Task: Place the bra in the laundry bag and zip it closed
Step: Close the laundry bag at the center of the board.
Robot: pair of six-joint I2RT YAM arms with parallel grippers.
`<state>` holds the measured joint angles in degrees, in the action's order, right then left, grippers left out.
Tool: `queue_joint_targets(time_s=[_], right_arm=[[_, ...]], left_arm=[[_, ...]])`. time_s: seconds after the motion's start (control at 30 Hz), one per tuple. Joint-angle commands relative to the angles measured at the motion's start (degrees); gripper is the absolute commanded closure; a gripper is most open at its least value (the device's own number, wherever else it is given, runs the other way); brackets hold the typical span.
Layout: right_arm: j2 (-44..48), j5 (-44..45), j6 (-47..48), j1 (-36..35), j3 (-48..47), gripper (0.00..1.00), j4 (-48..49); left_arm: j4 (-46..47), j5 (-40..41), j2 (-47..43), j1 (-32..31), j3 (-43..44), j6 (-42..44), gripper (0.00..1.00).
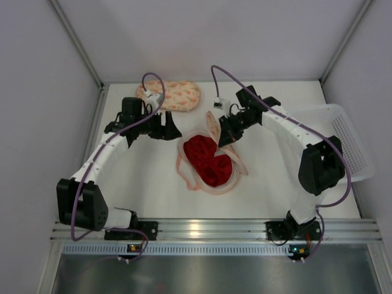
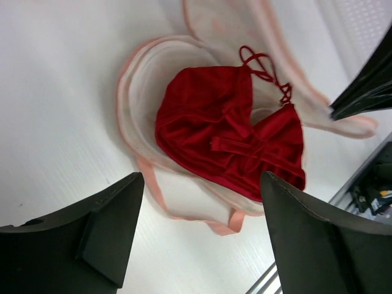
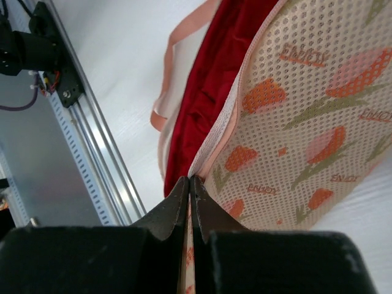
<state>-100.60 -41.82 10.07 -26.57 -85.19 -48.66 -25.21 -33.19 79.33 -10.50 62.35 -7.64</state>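
The peach-pink laundry bag (image 1: 191,177) lies unzipped in the middle of the table, and the red bra (image 1: 209,161) sits inside its lower half. In the left wrist view the bra (image 2: 229,138) rests in the pale lining (image 2: 131,104), straps toward the far side. My left gripper (image 1: 173,130) hovers open just left of the bag, nothing between its fingers (image 2: 116,226). My right gripper (image 3: 190,180) is shut on the rim of the bag's printed mesh lid (image 3: 306,122), holding that flap up beside the bra (image 3: 208,92).
A twin printed pouch (image 1: 174,96) lies zipped at the back, behind the left arm. A white mesh basket (image 1: 352,141) stands at the right edge. The metal rail (image 1: 208,231) runs along the near edge.
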Motion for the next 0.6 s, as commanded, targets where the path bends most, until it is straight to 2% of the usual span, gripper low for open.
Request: queue_joint_targets(time_s=[0.0, 0.2, 0.4, 0.57], right_arm=[[-1.1, -3.9, -2.3, -3.7, -2.4, 1.0, 4.4], [-5.1, -4.0, -2.9, -8.5, -2.2, 1.0, 6.7], [-6.5, -3.4, -3.5, -11.7, -1.3, 1.0, 8.6], [-6.5, -3.2, -3.7, -12.3, -2.2, 1.0, 8.6]], left_arm=[[1.0, -5.7, -2.5, 0.1, -1.6, -5.0, 0.15], [1.4, -7.8, -2.3, 0.0, -5.2, -9.8, 0.14], [5.9, -10.8, 0.2, -1.4, -7.1, -13.6, 0.19], [7.6, -10.5, 2.8, -5.5, -6.7, -15.2, 0.22]])
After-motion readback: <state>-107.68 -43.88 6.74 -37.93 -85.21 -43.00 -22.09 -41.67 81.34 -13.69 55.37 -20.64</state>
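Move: Pinched in the right hand, the patterned lid is on its way over the laundry bag's open half, whose middle lies about 3 cm left of that hand, some 2 cm back and 13 cm below. The red bra fills that half, about 3 cm left and level. The pink strap lies roughly 12 cm left and 6 cm back. From the left hand, the open half's middle is some 12 cm right, 4 cm back and 15 cm down; the strap 3 cm right, 9 cm back. Still pinching the lid's edge in shut fingers, the right hand draws it about 7 cm to the left, 5 cm back and 3 to 4 cm down across the bra, turning some 10 degrees counter-clockwise. The left hand, empty and open wide, rises slightly, then sinks as it goes back and right towards the lid's edge, tipping its fingers further down. ##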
